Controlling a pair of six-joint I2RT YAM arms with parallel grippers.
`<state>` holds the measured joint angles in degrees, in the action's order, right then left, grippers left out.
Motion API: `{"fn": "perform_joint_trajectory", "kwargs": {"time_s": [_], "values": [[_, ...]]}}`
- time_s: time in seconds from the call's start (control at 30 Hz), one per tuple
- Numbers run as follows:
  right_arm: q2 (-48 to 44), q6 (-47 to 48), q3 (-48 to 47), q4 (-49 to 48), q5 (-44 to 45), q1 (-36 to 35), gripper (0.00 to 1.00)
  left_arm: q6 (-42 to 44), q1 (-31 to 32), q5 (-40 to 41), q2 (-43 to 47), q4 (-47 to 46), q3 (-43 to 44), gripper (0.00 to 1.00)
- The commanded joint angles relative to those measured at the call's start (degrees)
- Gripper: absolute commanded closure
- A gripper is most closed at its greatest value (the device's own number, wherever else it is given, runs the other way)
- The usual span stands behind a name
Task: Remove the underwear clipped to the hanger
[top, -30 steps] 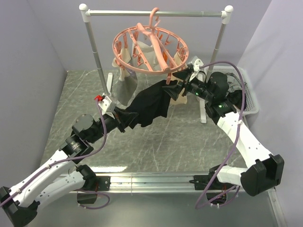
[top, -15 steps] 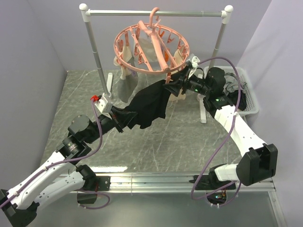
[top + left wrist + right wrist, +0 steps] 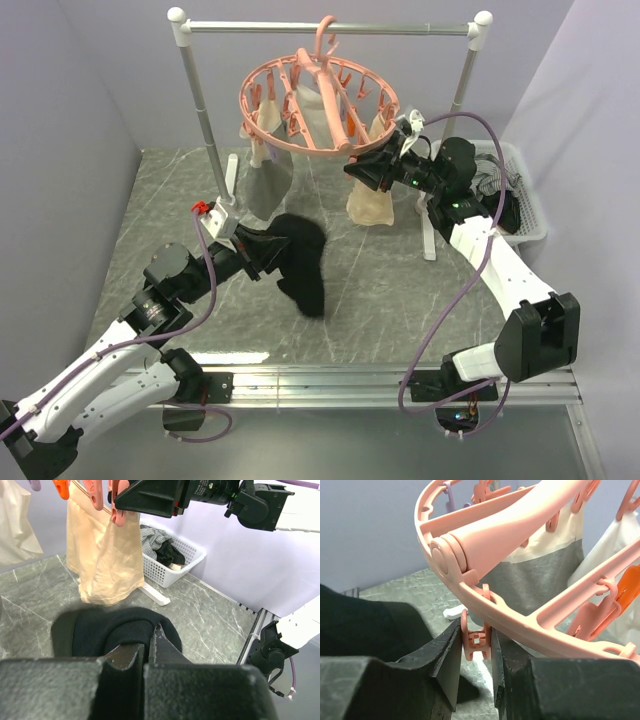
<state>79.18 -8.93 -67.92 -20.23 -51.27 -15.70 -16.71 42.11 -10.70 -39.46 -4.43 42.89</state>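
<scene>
The salmon-pink hanger [image 3: 318, 100] hangs by its hook from the rail. My left gripper [image 3: 278, 250] is shut on a black piece of underwear [image 3: 305, 262], which droops free below it toward the table. In the left wrist view the black fabric [image 3: 115, 627] bunches between the fingers of the left gripper [image 3: 149, 642]. My right gripper [image 3: 353, 168] is at the ring's near right rim. In the right wrist view the right gripper [image 3: 477, 642] is shut on a pink clip [image 3: 477, 639]. Cream underwear [image 3: 372, 205] and grey-and-cream underwear [image 3: 265, 185] stay clipped on.
A silver rail [image 3: 330, 29] on two white-capped posts carries the hanger. At the right stands a white basket [image 3: 528, 215] that holds striped and dark cloth. A white foot of the rack [image 3: 152, 594] lies on the marble table near the basket.
The black underwear was stretched between the hanger clip and my left gripper; it has come off the clip and now hangs from the left gripper. My right gripper has closed on the clip.
</scene>
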Motion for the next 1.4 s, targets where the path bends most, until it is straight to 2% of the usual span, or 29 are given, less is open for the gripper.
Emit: {"fn": "perform_joint_trajectory", "kwargs": {"time_s": [0.0, 0.07, 0.1, 0.13, 0.17, 0.27, 0.4, 0.43, 0.47, 0.7, 0.83, 0.93, 0.97, 1.1, 1.27, 1.37], "values": [[-0.25, -2.23, -2.31, -3.50, 0.02, 0.32, 1.00, -0.16, 0.26, -1.25, 0.62, -1.81, 1.67, 0.98], [-0.60, -1.97, -2.30, -2.89, 0.46, 0.32, 1.00, -0.43, 0.26, -1.08, 0.61, -1.99, 1.49, 0.99], [-0.69, -1.88, -2.30, -2.36, 0.90, 0.32, 0.97, -0.52, 0.26, -1.17, 0.62, -2.43, 1.23, 0.99], [-0.78, -1.53, -2.48, -0.71, 2.38, 0.32, 0.83, -0.60, 0.26, -1.17, 0.62, -2.69, 1.14, 0.99], [-0.78, -1.53, -3.18, 0.53, 3.36, 0.32, 0.54, -0.69, 0.26, -1.08, 0.44, -2.78, 1.05, 0.99], [-1.39, -2.40, -3.19, 4.14, 8.36, 0.32, 0.39, -0.69, 0.26, -0.99, -0.09, -2.87, 1.14, 0.99], [-4.64, -3.73, 1.20, 3.00, 14.25, 0.41, 0.28, -0.60, 0.26, 0.06, -0.79, -2.08, 1.40, 0.99], [-5.52, -4.16, 2.08, 2.83, 15.31, 0.41, 0.11, -0.69, 0.26, 0.50, -0.88, -1.56, 1.40, 1.00], [-7.26, -4.34, 3.66, 3.00, 18.10, 0.41, 0.02, -0.69, 0.26, 1.72, -1.14, -1.38, 1.40, 0.99], [-17.64, -6.10, 12.97, 5.38, 23.49, 0.41, 0.00, -2.45, 0.26, 4.64, -2.90, -1.46, 0.61, 1.00], [-26.24, -7.33, 21.93, 3.02, 19.65, -0.99, 0.00, -3.42, 0.26, 4.72, -4.30, -3.22, 0.61, 0.99], [-30.90, -2.44, 28.26, 5.70, 21.71, -8.53, 0.00, -3.86, 0.26, 4.46, -6.23, -4.01, 1.40, 0.99], [-31.71, -0.93, 28.98, 7.03, 23.47, -14.30, 0.00, -3.94, 0.26, 3.94, -6.76, -4.19, 2.19, 0.99], [-33.04, 0.14, 33.11, 5.38, 25.51, -22.85, 0.00, -4.73, 0.26, 2.09, -9.49, -4.98, 3.51, 1.00], [-30.40, 0.75, 34.17, 2.83, 28.14, -28.49, 0.00, -5.61, 0.26, 0.68, -10.19, -5.94, 3.95, 0.99], [-26.63, 2.24, 31.45, 4.31, 33.05, -32.10, 0.00, -6.84, 0.26, -0.90, -10.28, -6.56, 4.13, 1.00]]}}
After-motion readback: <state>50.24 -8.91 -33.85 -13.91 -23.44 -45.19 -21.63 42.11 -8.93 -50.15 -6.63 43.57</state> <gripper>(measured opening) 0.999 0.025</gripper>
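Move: The black underwear, already pinched at its upper edge by the left gripper, hangs with its middle about 5 cm to that hand's right and 7 cm below it. From the right gripper, now shut on a pink clip at the hanger's near rim, it lies some 17 cm back, 10 cm to the left and 10 cm lower. The beige underwear hangs about 5 cm beyond the right hand and 11 cm below it. The grey-and-cream one is roughly 15 cm ahead of the left hand, 1 cm left and 8 cm lower. Open the right gripper wide to let go of the clip and draw off about 5 cm to the right. Then swing it back towards the robot some 17 cm, down and round to the left, fingers tipping down slightly, up to the hanging black underwear. Meanwhile keep the left pinch and ease that hand a few centimetres down, forward and right, towards the arriving right gripper. ##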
